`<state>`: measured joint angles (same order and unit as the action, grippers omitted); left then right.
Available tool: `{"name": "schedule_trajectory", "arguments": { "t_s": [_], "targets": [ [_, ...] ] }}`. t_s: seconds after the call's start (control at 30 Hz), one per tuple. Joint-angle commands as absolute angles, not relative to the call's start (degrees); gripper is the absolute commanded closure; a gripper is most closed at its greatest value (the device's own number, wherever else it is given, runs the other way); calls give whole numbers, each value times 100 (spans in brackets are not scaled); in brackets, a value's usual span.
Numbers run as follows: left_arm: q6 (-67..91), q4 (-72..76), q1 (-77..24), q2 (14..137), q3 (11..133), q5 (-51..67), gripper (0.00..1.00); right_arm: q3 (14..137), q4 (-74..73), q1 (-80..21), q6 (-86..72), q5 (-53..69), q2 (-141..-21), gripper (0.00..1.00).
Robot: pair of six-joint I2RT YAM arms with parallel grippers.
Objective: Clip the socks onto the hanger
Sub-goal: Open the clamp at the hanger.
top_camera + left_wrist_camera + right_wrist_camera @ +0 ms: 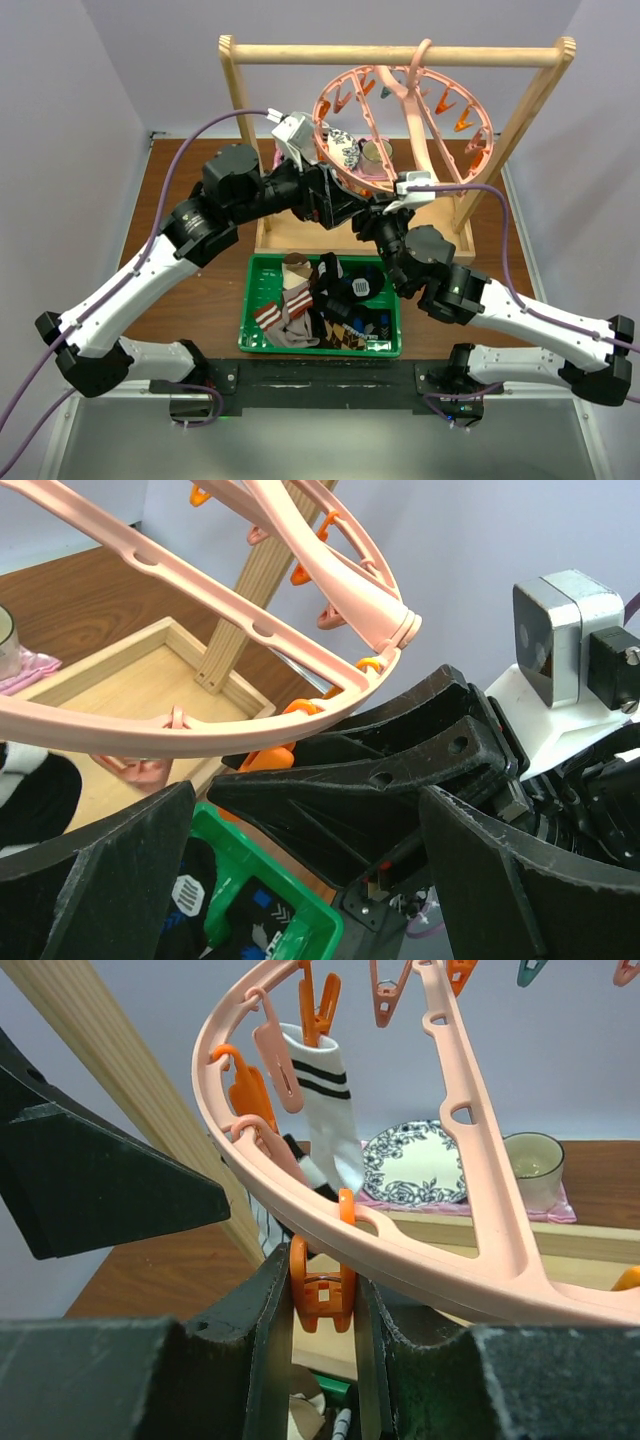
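The pink round hanger (412, 110) hangs tilted from the wooden rack. My right gripper (322, 1260) reaches up under its near rim (480, 1190) and is shut on an orange clip (322, 1295). Further round the rim, a white sock with black stripes (330, 1110) hangs from another clip. My left gripper (300, 880) is wide open beside the right one, holding nothing, just below the ring (200, 738) and an orange clip (265, 755). Several socks lie in the green tray (250, 300): a brown striped one (275, 315), an argyle one (345, 335) and a black patterned one (360, 290).
The light wooden rack (400, 55) stands on a wooden base (290, 235) behind the tray. Behind it are a patterned plate (415, 1160) and a cup (533, 1165) on a pink cloth (560, 1210). Both arms crowd together under the hanger's near rim.
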<state>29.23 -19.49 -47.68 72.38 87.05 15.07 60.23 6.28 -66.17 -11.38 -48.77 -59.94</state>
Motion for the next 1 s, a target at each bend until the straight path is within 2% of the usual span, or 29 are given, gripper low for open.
{"name": "schedule_trajectory", "arguments": {
  "t_s": [0.0,0.03,0.27,0.3,0.57,0.97],
  "targets": [
    [3304,-1512,-4895,7690,8868,1504,0,6153,870,-6776,-1107,-4113,-6117,85],
    [3322,-1538,-4896,7717,8894,1338,0,6100,879,-6776,-1142,-4105,-6108,84],
    [3463,-1766,-4896,8059,9114,836,0,5880,888,-6794,-1345,-3955,-6030,66],
    [3402,-1784,-4896,8094,9175,739,0,5854,870,-6794,-1353,-3929,-5951,60],
    [3366,-1995,-4887,8279,9114,115,0,5511,352,-6838,-1511,-3947,-5072,54],
    [3393,-2171,-4860,8877,9597,-422,0,5827,-517,-7022,-1292,-3735,-4607,50]
  ]
}}
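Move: The right hand's nearly shut fingers already hold an orange clamp hooked on the hanger rim, right at the hand point. The rim runs some 3 cm above; a rim spoke joins it about 5 cm to the right, level ahead. A pink clamp hangs around 3 cm left and 3 cm farther out, 3 cm higher. From the wide-open left hand, the orange clamp lies about 4 cm to the right, 3 cm ahead and a shade lower. The right fingers ease their squeeze on the orange clamp, parting from about a quarter to half open, while the hand travels about 6 cm to the right with the clamp still between them. The left hand, wide open beside it, goes the same way, some 5 cm right and a little down, its fingertip coming close against the hanger rim. ##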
